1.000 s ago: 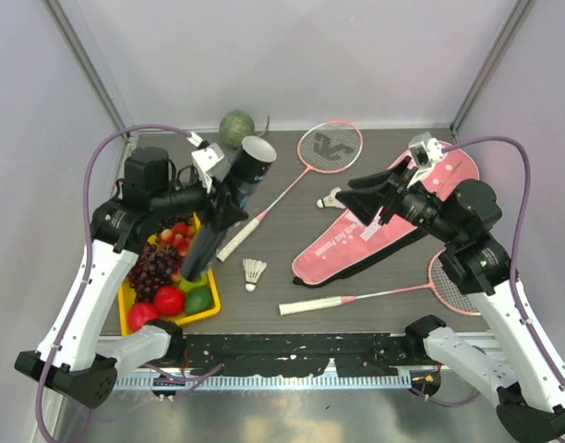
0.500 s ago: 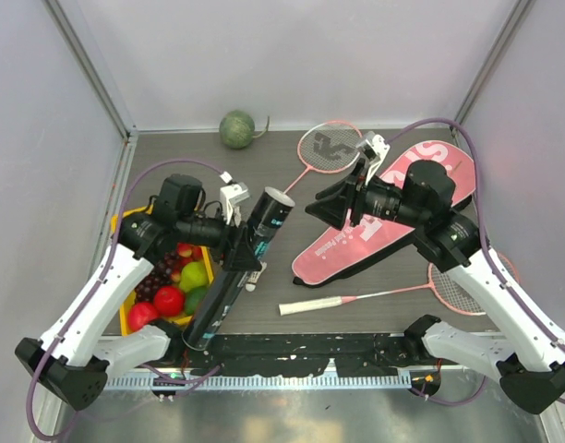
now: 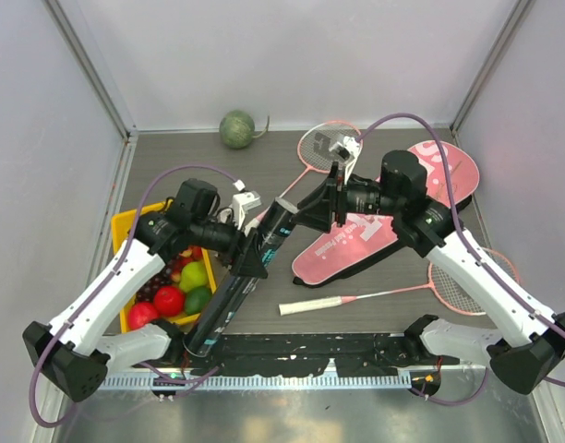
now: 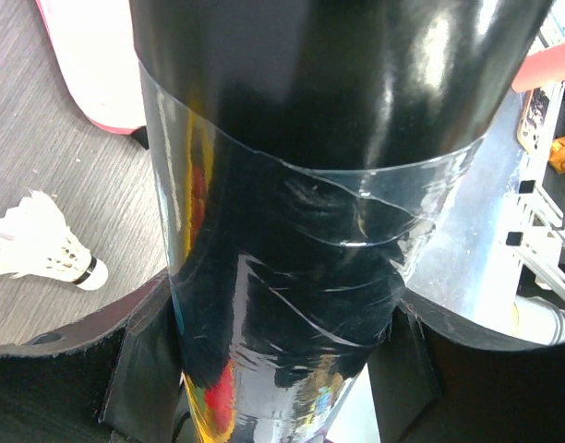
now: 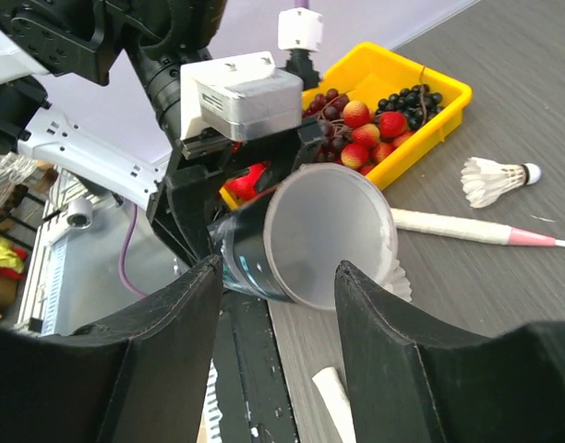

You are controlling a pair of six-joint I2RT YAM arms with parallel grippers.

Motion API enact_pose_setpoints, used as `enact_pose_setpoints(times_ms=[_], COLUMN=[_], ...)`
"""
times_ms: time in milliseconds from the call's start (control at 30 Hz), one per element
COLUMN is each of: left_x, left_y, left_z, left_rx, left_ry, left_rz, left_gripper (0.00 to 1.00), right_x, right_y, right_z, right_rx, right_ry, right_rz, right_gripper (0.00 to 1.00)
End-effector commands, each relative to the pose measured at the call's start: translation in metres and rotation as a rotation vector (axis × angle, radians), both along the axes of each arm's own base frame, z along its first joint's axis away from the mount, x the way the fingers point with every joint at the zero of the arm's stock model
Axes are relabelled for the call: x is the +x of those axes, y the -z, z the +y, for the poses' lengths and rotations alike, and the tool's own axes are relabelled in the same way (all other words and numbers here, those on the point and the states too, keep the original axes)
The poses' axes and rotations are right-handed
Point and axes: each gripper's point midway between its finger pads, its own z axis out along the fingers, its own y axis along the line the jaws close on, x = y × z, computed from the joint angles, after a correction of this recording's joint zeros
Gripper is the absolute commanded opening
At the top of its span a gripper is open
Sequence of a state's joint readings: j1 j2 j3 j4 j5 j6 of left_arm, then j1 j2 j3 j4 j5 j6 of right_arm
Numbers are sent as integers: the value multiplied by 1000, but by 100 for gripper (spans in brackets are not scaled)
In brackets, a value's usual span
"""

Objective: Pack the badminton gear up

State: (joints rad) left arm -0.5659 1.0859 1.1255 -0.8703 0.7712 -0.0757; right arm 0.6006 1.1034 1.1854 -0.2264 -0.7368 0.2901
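Observation:
My left gripper [image 3: 248, 257] is shut on the long black tube [image 3: 229, 300], which it holds slanted above the table with the capped end [image 5: 329, 235] up and to the right. In the left wrist view the tube [image 4: 310, 138] fills the space between the fingers [image 4: 139, 369]. My right gripper [image 3: 306, 209] is open just in front of that end, with nothing between its fingers [image 5: 172, 323]. One shuttlecock [image 5: 495, 177] lies by a racket handle [image 5: 458, 226]. Feathers of another [image 5: 398, 280] show under the capped end. The pink bag [image 3: 430, 175] lies at the right. One racket [image 3: 327, 146] is at the back, the other [image 3: 310, 305] in front.
A yellow tray [image 3: 126, 226] of fruit stands on the left under my left arm. A green melon [image 3: 236, 129] sits at the back edge. The right arm reaches across the pink bag. A shuttlecock [image 4: 47, 245] lies on the table left of the tube.
The left arm has swung the tube down and toward the middle, tilting its capped end to the right. The right gripper has moved left from over the bag to just before that end.

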Motion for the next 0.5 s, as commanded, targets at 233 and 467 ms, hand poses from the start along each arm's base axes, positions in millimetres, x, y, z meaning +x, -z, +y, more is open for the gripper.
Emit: enact_pose_setpoints(times_ms=[233, 467], left_x=[-4, -2], left_y=[-3, -4], left_z=[-11, -13], left_rx=[-55, -64], left_ry=[49, 56], left_rz=[20, 17], left_gripper=[0, 0], right_x=[-8, -4], right_y=[-10, -3], right_z=[18, 21], right_rx=[49, 38], right_ry=[-142, -145], right_rz=[-51, -28], right_gripper=[49, 24])
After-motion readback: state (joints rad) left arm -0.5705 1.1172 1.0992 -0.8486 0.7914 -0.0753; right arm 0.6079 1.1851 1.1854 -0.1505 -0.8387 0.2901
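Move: The capped end of the shuttlecock tube is about 4 cm to the left of my right hand, 3 cm farther out and nearly level. From my left hand, which already grips the tube, that cap lies about 9 cm ahead, 6 cm right and 11 cm higher. On the table about 30 cm below my right hand, the nearest shuttlecock is some 15 cm left and 2 cm back, and the loose racket's white handle 11 cm back, 1 cm right. I ease my right hand about 2 cm left to the near rim of the tube's cap, sinking about 1 cm and turning some 5 degrees counter-clockwise, and partly close the fingers around that rim; whether they touch it yet can't be seen. My left hand keeps its grip on the tube and lowers it about 1 cm, then holds it there. ##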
